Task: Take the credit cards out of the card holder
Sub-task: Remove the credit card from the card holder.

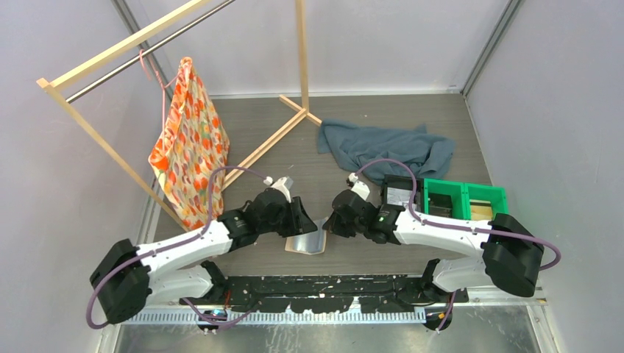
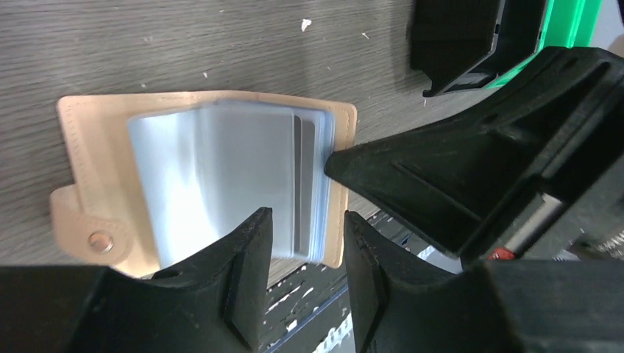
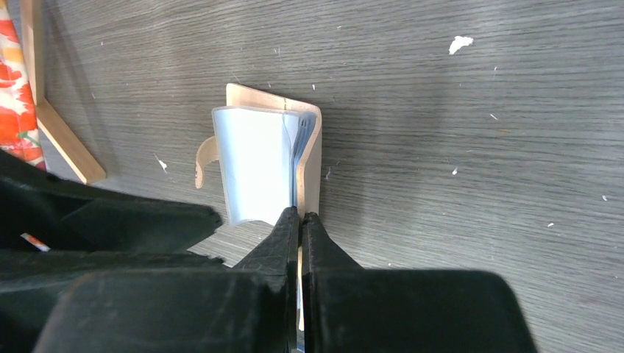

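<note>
The tan card holder (image 1: 307, 241) is held open over the table between my two grippers, its snap tab (image 2: 92, 235) at one side. Pale blue-grey pockets (image 2: 213, 169) fan up from its spine. A thin dark grey strip, the edge of one of the credit cards (image 2: 298, 184), shows inside the pockets; the rest of the cards is hidden. My left gripper (image 2: 305, 217) is open just over the pockets' near edge, with nothing between its fingers. My right gripper (image 3: 300, 215) is shut on the holder's tan cover (image 3: 313, 158) at its right edge.
A green bin (image 1: 465, 198) and a black tray (image 1: 399, 191) stand right of the holder. A blue-grey cloth (image 1: 386, 147) lies behind them. A wooden rack (image 1: 96, 140) with a patterned bag (image 1: 190, 147) fills the back left. The holder is close to the table's near edge (image 1: 324, 259).
</note>
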Controlling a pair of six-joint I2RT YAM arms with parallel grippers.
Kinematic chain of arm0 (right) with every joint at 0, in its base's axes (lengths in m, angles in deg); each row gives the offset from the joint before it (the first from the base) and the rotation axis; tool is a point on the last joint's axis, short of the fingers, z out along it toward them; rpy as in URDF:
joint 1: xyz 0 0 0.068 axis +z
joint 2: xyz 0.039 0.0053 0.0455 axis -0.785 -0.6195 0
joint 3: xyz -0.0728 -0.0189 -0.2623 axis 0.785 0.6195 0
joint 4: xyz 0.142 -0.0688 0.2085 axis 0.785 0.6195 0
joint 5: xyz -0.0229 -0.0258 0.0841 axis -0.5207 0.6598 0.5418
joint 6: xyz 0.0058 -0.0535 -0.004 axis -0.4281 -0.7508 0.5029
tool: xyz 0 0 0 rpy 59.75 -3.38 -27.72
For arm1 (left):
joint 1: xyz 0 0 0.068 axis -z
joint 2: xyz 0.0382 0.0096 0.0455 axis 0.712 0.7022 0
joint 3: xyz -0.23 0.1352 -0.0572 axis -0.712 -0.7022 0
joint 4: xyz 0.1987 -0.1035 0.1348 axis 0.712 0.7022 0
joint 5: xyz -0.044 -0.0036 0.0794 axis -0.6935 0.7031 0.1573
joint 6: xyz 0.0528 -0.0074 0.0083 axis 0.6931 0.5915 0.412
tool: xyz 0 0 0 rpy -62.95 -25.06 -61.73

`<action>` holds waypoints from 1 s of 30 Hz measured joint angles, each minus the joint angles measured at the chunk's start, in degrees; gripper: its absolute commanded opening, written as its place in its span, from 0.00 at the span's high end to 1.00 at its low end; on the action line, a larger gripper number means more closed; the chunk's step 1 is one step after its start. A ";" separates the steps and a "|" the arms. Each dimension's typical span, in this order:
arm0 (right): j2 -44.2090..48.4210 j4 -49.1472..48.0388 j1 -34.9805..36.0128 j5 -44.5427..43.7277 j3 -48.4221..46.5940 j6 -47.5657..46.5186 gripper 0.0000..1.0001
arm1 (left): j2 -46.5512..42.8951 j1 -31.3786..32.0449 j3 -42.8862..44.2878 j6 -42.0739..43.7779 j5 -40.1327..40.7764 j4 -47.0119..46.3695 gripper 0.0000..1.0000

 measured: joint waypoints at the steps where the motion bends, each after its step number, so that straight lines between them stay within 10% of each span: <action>1: 0.00 0.00 0.00 0.00 0.00 0.00 0.99 | 1.40 0.00 -0.09 -0.50 -0.42 -1.84 0.59; 30: 0.04 0.70 -0.22 -1.29 1.57 0.04 0.99 | 15.39 0.33 -3.08 -5.95 -4.17 -16.24 0.61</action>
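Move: The credit card lies in the open card holder, about 6 cm below the left hand, some 2 cm back and 1 cm to its right. The holder's right edge, pinched by the right fingers, is level ahead, 5 cm right and about 3 cm below that hand; the black box stands roughly 24 cm right and 8 cm ahead. From the right hand the card is some 4 cm left, 2 cm back and 2 cm below. Left hand, fingers still part open, sinks about 5 cm and 3 cm rightward towards the card; right keeps pinching. ##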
